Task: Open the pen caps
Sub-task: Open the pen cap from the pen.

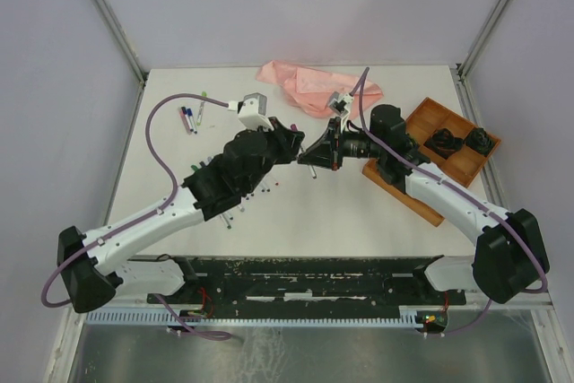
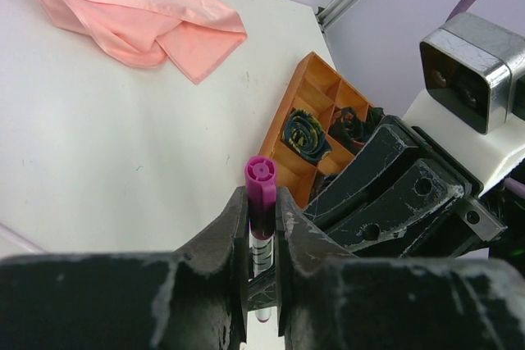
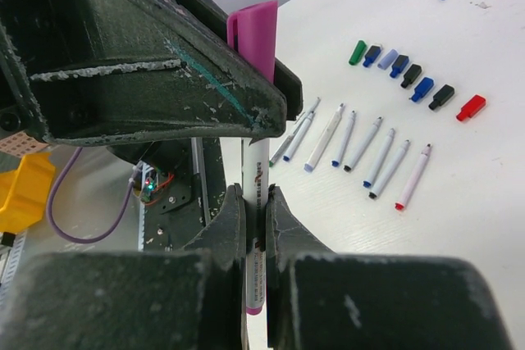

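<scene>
My two grippers meet over the middle of the table. The left gripper [image 2: 262, 204] is shut on the magenta pen cap [image 2: 262, 179] of a white pen. The cap's end pokes out above the jaws. My right gripper [image 3: 256, 206] is shut on the same pen's white barrel [image 3: 256, 171], below the magenta cap [image 3: 256, 34]. In the right wrist view several loose pen caps [image 3: 410, 79] in green, blue, grey, black and red lie in a row. Beside them lies a row of several uncapped pens [image 3: 361, 147]. From above, the left gripper [image 1: 294, 145] and right gripper [image 1: 316, 156] face each other.
A pink cloth [image 1: 314, 87] lies crumpled at the back of the table. An orange compartment tray [image 1: 446, 123] holding dark rolled items stands at the right, under the right arm. A few capped pens [image 1: 191, 117] lie at the back left.
</scene>
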You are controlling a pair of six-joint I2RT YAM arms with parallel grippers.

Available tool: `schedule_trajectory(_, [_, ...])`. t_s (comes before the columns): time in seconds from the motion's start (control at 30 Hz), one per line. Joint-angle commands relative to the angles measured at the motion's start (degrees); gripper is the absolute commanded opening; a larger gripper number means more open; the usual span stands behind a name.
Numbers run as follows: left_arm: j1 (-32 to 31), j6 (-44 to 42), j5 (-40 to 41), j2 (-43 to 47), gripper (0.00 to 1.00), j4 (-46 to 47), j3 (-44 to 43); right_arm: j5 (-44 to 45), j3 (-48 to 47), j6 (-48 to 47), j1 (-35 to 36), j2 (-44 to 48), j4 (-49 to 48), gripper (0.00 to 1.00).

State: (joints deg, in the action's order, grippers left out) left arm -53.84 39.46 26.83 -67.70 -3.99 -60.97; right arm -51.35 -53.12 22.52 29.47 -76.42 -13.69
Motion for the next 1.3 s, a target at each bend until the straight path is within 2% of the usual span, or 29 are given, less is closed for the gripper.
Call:
schedule_trajectory(0.0, [4.2,-2.5,2.7,0.6,0.03,4.0,-1.8,-0.3,-2.4,-2.1,0.1,1.0,0.2,0.0])
schedule_trajectory(0.17, [14.3,-3.2,-0.5,1.3,0.03,9.7,-2.8,0.1,-2.3,-1.2,0.2,-1.6,0.2,0.0])
schedule_trajectory(0.3, [18.6,-5.9,0.6,-0.4,0.03,12.2,-6.4,0.0,-2.3,-0.1,0.5,-4.0,0.2,0.0])
schedule_trajectory(0.5, [19.7,-10.8,5.2,-3.1,0.03,13.6,-11.1,0.1,-2.7,0.7,0.9,-6.8,0.4,0.0])
schedule_trajectory(0.63, [20.1,-11.2,5.2,-4.0,0.03,13.1,-11.0,0.2,-3.2,0.3,0.9,-7.6,1.5,0.0])
schedule_trajectory(0.87, [23.4,-5.7,-3.6,-6.0,0.03,10.4,-2.8,1.6,-4.6,-3.7,0.8,-6.5,6.3,0.0])
schedule_trajectory(1.07, [26.6,-3.5,-9.6,-15.5,0.03,5.1,-1.9,2.6,-5.2,-5.4,0.7,-6.4,8.1,0.0])
schedule_trajectory(1.27, [26.9,-3.8,-10.0,-28.7,0.03,-3.7,-9.4,3.1,-5.9,-6.5,0.5,-6.7,10.0,0.0])
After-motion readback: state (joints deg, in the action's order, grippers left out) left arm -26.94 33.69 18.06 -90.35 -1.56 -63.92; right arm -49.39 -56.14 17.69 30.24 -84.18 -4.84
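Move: Lying at the near right end of the row of loose caps, the red cap is some 15 cm ahead of the left hand, 16 cm to its left and 28 cm below; the black cap beside it sits about 3 cm farther left. From the right hand, the magenta cap still on the pen is about 4 cm ahead, 3 cm left and 5 cm up. The red cap is roughly 19 cm ahead of that hand, 19 cm left and 23 cm below. Pulling firmly on the pinched magenta cap, the left hand draws forward and left, dragging the right hand, still gripping the pen body, about 3 cm forward. The left then springs on forward, left and up, turning some 20 degrees counter-clockwise, and sinks about 24 cm while tipping down, towards the red cap. The right eases back and down. ##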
